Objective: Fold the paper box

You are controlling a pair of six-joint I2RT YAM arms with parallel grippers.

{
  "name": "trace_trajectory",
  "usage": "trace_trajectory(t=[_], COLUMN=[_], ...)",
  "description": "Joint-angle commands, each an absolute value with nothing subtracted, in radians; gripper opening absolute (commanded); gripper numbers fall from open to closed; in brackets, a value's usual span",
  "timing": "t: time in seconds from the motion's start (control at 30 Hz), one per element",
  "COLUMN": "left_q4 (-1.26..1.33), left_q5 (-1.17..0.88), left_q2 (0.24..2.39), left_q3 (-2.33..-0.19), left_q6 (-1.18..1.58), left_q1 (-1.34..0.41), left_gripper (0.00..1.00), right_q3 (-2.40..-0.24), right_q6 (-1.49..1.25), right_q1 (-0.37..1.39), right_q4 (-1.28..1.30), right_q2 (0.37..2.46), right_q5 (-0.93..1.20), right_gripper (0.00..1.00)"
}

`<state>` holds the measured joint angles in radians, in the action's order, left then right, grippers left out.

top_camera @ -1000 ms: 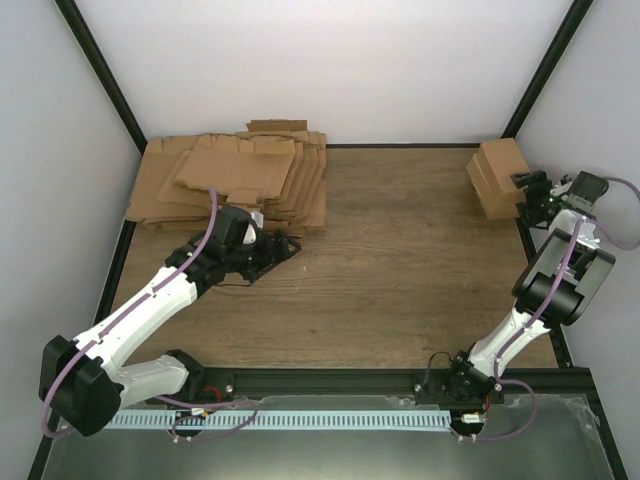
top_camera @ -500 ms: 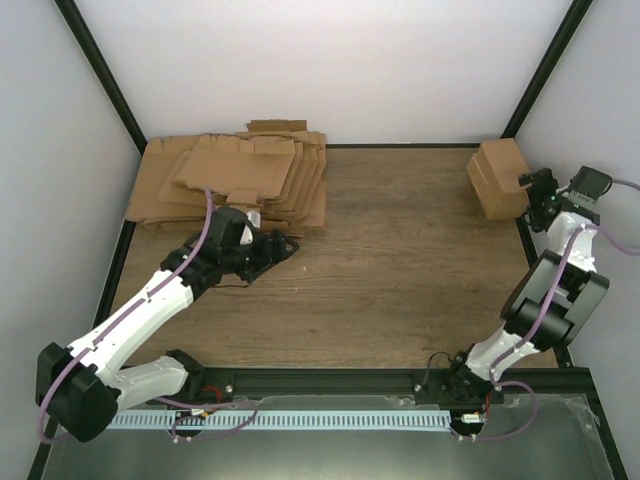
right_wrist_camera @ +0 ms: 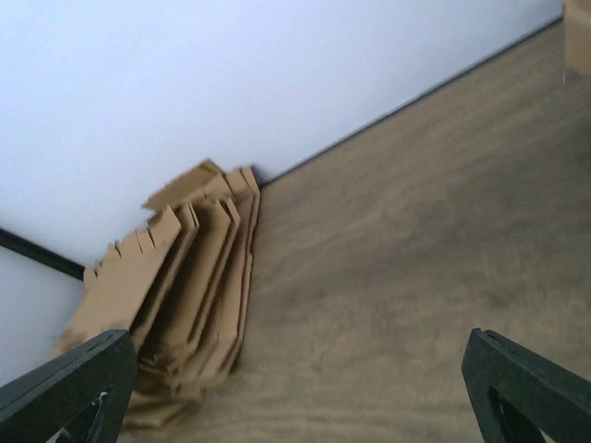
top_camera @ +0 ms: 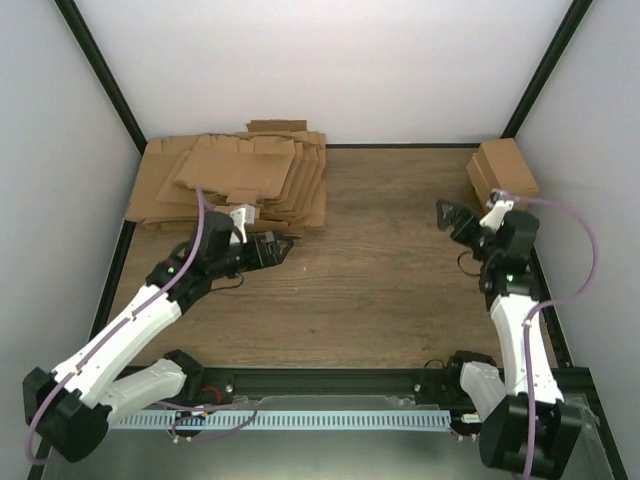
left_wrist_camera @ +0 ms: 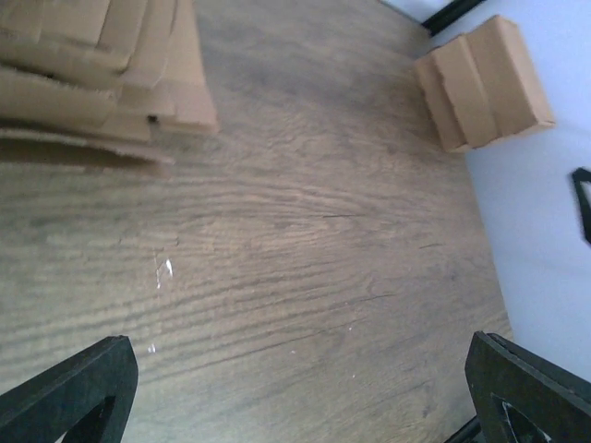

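Observation:
Two small folded brown cartons (top_camera: 498, 178) stand pressed together in the back right corner, also seen in the left wrist view (left_wrist_camera: 485, 78). The paper box is one of them; I cannot tell which. My right gripper (top_camera: 452, 218) hovers open left of the cartons, apart from them, and in its wrist view (right_wrist_camera: 297, 360) the jaws frame bare wood and part of the pile. My left gripper (top_camera: 277, 244) is open just in front of the pile's near right corner, its jaws (left_wrist_camera: 300, 369) wide with nothing between them.
A thick pile of flat brown die-cut sheets (top_camera: 235, 180) fills the back left corner, also visible in the right wrist view (right_wrist_camera: 185, 277). The wooden table (top_camera: 380, 280) is bounded by a black frame and white walls at the back and sides.
My right arm swung away from the cartons by the right wall toward the table's middle, its jaws opening wider. My left arm drew back slightly from the pile and opened a little more.

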<state>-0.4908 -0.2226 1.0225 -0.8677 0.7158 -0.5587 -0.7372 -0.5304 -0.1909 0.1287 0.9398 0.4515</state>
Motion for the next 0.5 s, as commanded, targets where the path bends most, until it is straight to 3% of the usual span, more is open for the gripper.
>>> trace_trajectory(t=[0.0, 0.2, 0.47], left_q4=[-0.302, -0.229, -0.050], left_q5=[-0.244, -0.016, 0.235], left_q2=[0.895, 0.737, 0.544], left_q3=[-0.749, -0.578, -0.363], left_q6=[0.538, 0.220, 0.144], left_q1=[-0.558, -0.558, -0.556], left_gripper=[1.00, 1.00, 1.00], right_q3=[-0.564, -0.305, -0.161], right_q6=[-0.490, -0.536, -0.458], right_q1=[-0.174, -0.166, -0.166], right_q4=[0.009, -0.138, -0.198], right_q2=[0.839, 0.659, 0.511], right_q5=[0.504, 0.409, 0.342], right_gripper=[1.00, 1.00, 1.00])
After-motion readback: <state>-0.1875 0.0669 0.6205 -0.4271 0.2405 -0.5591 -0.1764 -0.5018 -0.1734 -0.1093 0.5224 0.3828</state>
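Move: The finished paper box at the right rear of the table stands about 18 cm ahead of the empty right hand, some 18 cm to its right and roughly 18 cm below it. From the left hand, also empty, the same box lies about 25 cm ahead, 52 cm to the right and 13 cm below; the flat cardboard pile has its middle some 25 cm ahead, 13 cm to the left and 18 cm down. Heading down and back over bare table, the wide-open right hand sinks about 10 cm while drawing back some 6 cm, its wrist nearly unturned, touching nothing. The left hand, open as well, swings about 6 cm left, rising briefly before it sinks a few centimetres, and its fingers tip up some 30 degrees to point more forward, towards the flat cardboard pile. ##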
